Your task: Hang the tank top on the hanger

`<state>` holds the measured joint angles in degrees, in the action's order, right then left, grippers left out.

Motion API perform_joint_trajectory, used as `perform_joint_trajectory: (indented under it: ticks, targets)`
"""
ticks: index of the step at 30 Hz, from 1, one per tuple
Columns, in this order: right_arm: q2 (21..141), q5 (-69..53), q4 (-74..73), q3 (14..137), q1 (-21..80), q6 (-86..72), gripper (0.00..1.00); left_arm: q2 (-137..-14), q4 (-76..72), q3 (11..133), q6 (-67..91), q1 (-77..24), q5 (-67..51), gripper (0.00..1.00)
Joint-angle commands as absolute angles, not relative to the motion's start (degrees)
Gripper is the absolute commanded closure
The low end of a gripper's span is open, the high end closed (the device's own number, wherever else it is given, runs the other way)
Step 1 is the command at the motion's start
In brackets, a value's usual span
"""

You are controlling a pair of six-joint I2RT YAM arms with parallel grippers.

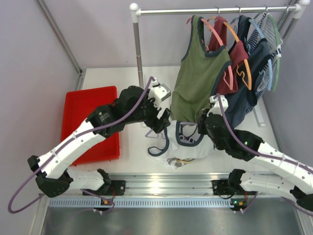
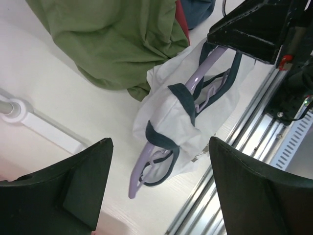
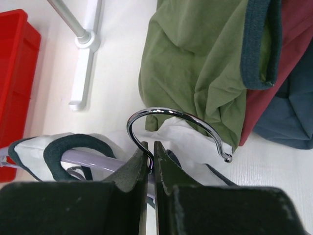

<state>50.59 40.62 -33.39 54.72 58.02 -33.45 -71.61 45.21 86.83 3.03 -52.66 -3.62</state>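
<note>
The white tank top (image 1: 190, 147) with navy trim lies bunched on the table, draped over the lavender hanger (image 2: 142, 166). One hanger arm sticks out of an armhole, and the tank top (image 2: 171, 112) covers the middle. My right gripper (image 3: 150, 149) is shut on the stem of the hanger's chrome hook (image 3: 171, 113), and the lavender arm (image 3: 93, 159) runs left under the tank top (image 3: 29, 149). My left gripper (image 2: 159, 147) hovers open above the hanger's free end with nothing between its fingers. From above, the left gripper (image 1: 163, 121) and right gripper (image 1: 202, 123) flank the garment.
An olive-green tank top (image 1: 198, 78), a maroon top (image 1: 238, 61) and dark blue garments (image 1: 254, 83) hang from the rack rail (image 1: 210, 10), reaching down to the table just behind. The rack foot (image 3: 82, 73) lies at the back. A red tray (image 1: 90, 122) sits left.
</note>
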Motion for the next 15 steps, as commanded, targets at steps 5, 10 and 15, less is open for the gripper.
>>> perform_joint_trajectory:
  ticks: [5, 10, 15]
  targets:
    - [47.81, 34.98, -27.25, 54.40, 58.54, -29.45, 1.00, -71.10, 35.43, 79.72, -3.51, -49.57, -13.88, 0.15]
    - [47.37, 33.31, -27.60, 55.02, 58.54, -28.04, 1.00, -72.95, 34.89, 78.58, -5.71, -48.25, -18.63, 0.15]
    - [47.55, 32.78, -27.86, 56.60, 58.54, -27.34, 1.00, -74.09, 34.36, 77.70, -6.24, -47.55, -23.37, 0.15]
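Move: The tank top's left shoulder strap, already over the hanger's left wing, lies about 10 cm below the open left hand and 2 cm to its right, level fore and aft. The hanger's left tip is some 8 cm left of that hand, 1 cm back and 11 cm down; the green top's lower part hangs about 10 cm ahead, 11 cm right and 12 cm down. From the right hand, the strap lies roughly 14 cm left, 2 cm back and 4 cm down. The hanger, with the tank top on it, stays pinched just below its hook in the right hand, which eases about 1.5 cm left and back while turning some 10 degrees counter-clockwise. The left hand sinks about 5 cm towards the strap on the left wing, quickly at first and then slowing, edges slightly right and turns some 10 degrees clockwise, fingers still wide open. ##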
